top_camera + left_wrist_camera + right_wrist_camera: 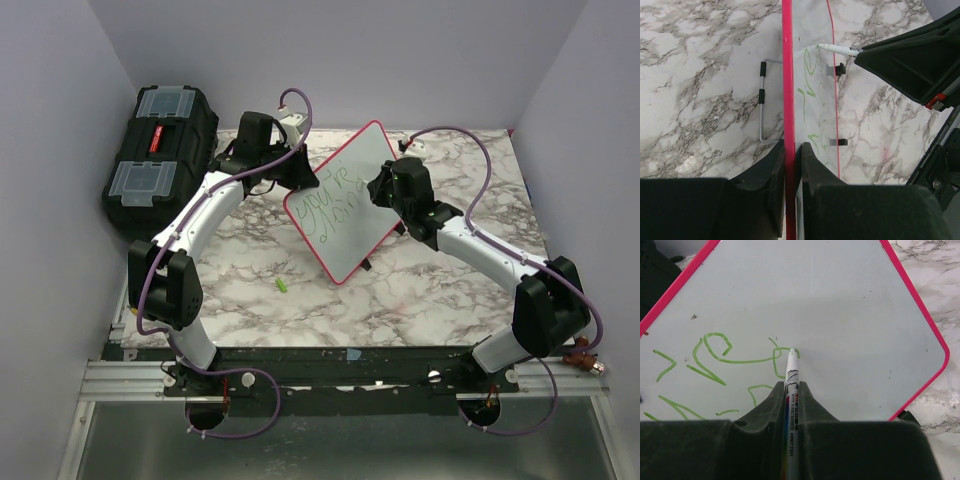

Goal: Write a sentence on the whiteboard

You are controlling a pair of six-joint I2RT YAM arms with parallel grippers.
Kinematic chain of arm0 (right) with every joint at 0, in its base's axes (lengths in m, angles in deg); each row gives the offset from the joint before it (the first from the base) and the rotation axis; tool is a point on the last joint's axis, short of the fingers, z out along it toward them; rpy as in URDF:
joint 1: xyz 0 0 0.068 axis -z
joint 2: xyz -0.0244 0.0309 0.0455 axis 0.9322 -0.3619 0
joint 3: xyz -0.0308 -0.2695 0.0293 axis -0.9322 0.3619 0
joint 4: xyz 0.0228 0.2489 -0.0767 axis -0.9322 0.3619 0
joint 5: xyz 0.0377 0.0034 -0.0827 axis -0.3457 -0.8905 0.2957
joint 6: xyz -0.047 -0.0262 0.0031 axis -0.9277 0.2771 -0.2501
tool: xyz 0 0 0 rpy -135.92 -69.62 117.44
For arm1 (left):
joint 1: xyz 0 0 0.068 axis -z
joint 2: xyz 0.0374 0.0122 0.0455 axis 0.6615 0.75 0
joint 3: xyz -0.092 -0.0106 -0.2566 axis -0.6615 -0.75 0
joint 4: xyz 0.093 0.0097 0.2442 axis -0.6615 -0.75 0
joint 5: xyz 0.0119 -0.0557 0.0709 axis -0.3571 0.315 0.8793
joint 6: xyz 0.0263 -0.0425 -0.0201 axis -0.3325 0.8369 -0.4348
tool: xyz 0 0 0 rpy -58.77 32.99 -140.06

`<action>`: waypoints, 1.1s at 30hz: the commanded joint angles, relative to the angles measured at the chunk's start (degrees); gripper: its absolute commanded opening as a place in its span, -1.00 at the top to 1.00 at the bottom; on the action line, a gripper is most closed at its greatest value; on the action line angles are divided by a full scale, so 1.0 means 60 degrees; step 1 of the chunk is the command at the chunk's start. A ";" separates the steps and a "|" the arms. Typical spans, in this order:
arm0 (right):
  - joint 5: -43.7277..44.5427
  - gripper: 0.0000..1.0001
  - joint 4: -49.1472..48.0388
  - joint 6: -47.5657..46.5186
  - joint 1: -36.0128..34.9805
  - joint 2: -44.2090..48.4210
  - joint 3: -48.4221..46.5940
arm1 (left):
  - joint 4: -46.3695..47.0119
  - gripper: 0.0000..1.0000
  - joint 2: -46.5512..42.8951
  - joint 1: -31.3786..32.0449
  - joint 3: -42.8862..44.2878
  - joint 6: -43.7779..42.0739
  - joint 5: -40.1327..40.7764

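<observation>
The whiteboard (352,248), white with a red-pink frame, stands tilted in the middle of the marble table. My left gripper (298,172) is shut on its upper left edge; in the left wrist view the fingers (791,146) pinch the red frame (787,75). My right gripper (384,190) is shut on a white marker (791,371). The marker's tip (792,351) touches the board (850,305) at the end of a green stroke. The sentence (715,357) shows as green handwritten lettering in two lines (335,200), partly hidden by the right gripper (792,386).
A black toolbox (160,150) with clear lid compartments sits at the back left. A small green cap (282,286) lies on the table in front of the board. A wire stand (761,100) sticks out behind the board. Grey walls close in on both sides.
</observation>
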 commanded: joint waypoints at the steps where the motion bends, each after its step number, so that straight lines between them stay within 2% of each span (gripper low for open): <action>1: -0.0359 0.99 -0.0142 0.0033 -0.0025 -0.0302 -0.0030 | -0.0666 1.00 0.0011 0.0315 -0.0143 -0.0675 -0.0343; 33: -0.1396 0.99 0.0143 0.0223 -0.0033 0.0277 0.1897 | -0.0614 1.00 -0.0097 0.0315 -0.0237 -0.0591 -0.0313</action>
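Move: On the leaning whiteboard, the blank spot where the green tail will end lies about 2 cm ahead of the right hand, 1 cm to its right and 7 cm below. The last letter's loop sits some 5 cm ahead, 2 cm left and 2 cm below; the board's middle is roughly 1 cm ahead, 5 cm left and 6 cm below. The left gripper is around 15 cm left and 2 cm ahead. From the left hand, the blank spot lies level, 16 cm right and 8 cm lower. The whiteboard's blank face below the last loop gets the marker: its tip rests there at the letter's top right, then the right hand, still gripping it, draws down along the slope, also back and somewhat right, about 5 cm, tipping down slightly. The left fingers keep their pinch on the board's edge and hold still. ##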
